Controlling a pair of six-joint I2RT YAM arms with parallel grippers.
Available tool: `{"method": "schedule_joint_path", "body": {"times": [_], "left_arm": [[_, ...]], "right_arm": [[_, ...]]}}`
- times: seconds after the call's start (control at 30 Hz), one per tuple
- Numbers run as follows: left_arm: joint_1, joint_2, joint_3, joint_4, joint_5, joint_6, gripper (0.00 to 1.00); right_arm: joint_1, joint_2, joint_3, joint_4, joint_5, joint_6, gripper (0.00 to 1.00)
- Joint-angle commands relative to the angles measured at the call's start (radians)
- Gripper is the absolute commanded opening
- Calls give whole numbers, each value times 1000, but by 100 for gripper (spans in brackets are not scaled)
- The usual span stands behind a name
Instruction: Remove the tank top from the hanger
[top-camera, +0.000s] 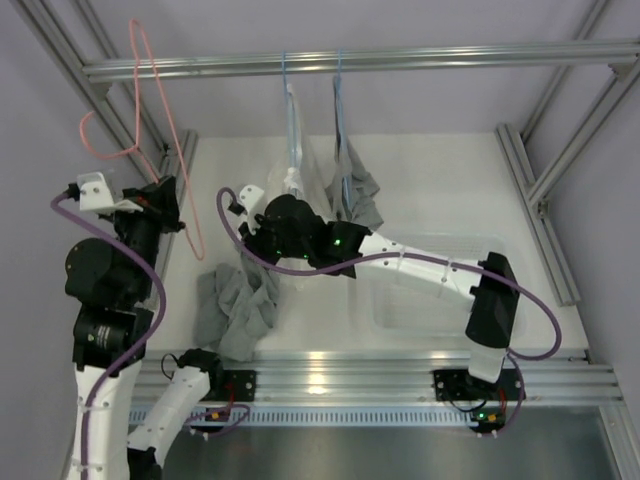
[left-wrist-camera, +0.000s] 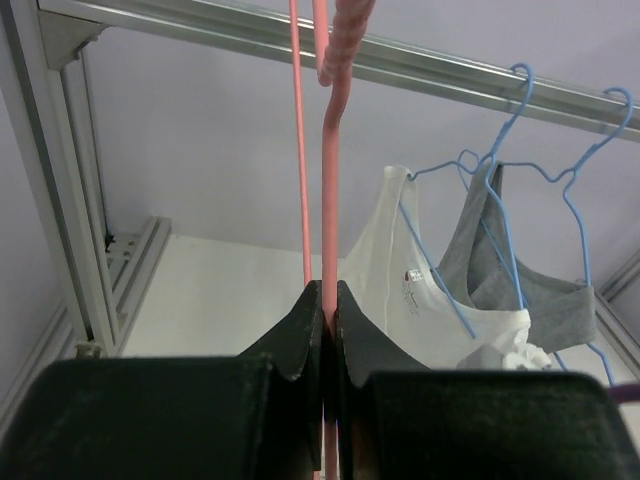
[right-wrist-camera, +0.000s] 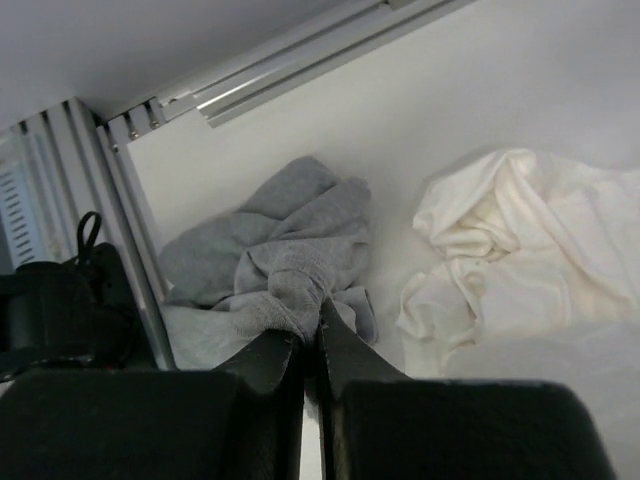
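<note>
A bare pink hanger (top-camera: 172, 130) hangs in the air at the far left, and my left gripper (top-camera: 162, 200) is shut on its wire. In the left wrist view the pink wire (left-wrist-camera: 332, 200) runs straight up from between the closed jaws of that gripper (left-wrist-camera: 328, 295). A crumpled grey tank top (top-camera: 235, 305) lies on the table near the front left, apart from the pink hanger. My right gripper (top-camera: 262, 262) is well above it. The right wrist view shows this gripper (right-wrist-camera: 312, 325) shut on a bunched fold of the grey tank top (right-wrist-camera: 290, 250).
Two blue hangers hang from the rail (top-camera: 450, 55): one carries a white top (top-camera: 295, 160), the other a grey top (top-camera: 358, 195). The white fabric (right-wrist-camera: 520, 230) pools on the table beside the right gripper. A clear plastic bin (top-camera: 440, 290) sits front right.
</note>
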Motion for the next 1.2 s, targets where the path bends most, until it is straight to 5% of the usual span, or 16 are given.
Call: {"method": "schedule_joint_path", "body": {"times": [0.0,0.43,0.53,0.57,0.63,0.7,1.0,1.17], "left_arm": [[-4,60,134,-8,-33,17,0],[-4,150,243,-481,-98,-8,0],[-4,210,289,-565,-66,-9,0],[-3,228,328,-588,-38,-6,0],[-3,268,365,-655,-21,0,0],[-3,291,414,-691,-12,11,0],[-3,345,603,-863,112,5,0],[-3,379,622,-881,30,41,0]], "right_arm": [[28,35,-22,99,143,-17,0],[112,99,-419,461,82,138,1],[123,98,-461,472,117,155,24],[123,78,-473,473,128,163,45],[126,41,-524,486,134,169,64],[138,-28,-571,493,88,155,99],[192,-333,-786,470,27,179,99],[200,-431,-805,420,84,157,99]]}}
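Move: The grey tank top hangs pinched in the right hand's shut fingers, its bulk bunched about 22 cm below, some 5 cm back and 5 cm left. From this hand the white tank top is roughly 12 cm ahead, 5 cm right and 15 cm lower; the front beam is some 15 cm back, 4 cm left and 25 cm below. From the left hand, which holds the empty pink hanger, the grey tank top lies about 5 cm back, 6 cm right and 42 cm down. The grey tank top's pinched end is lowered onto its own pile: the right hand sinks about 20 cm, easing back towards the front beam, opens wide and lets go at the bottom, then backs off up, right and towards its base. The left hand keeps its grip on the pink hanger, dips a few centimetres and tips some 35 degrees downward. ##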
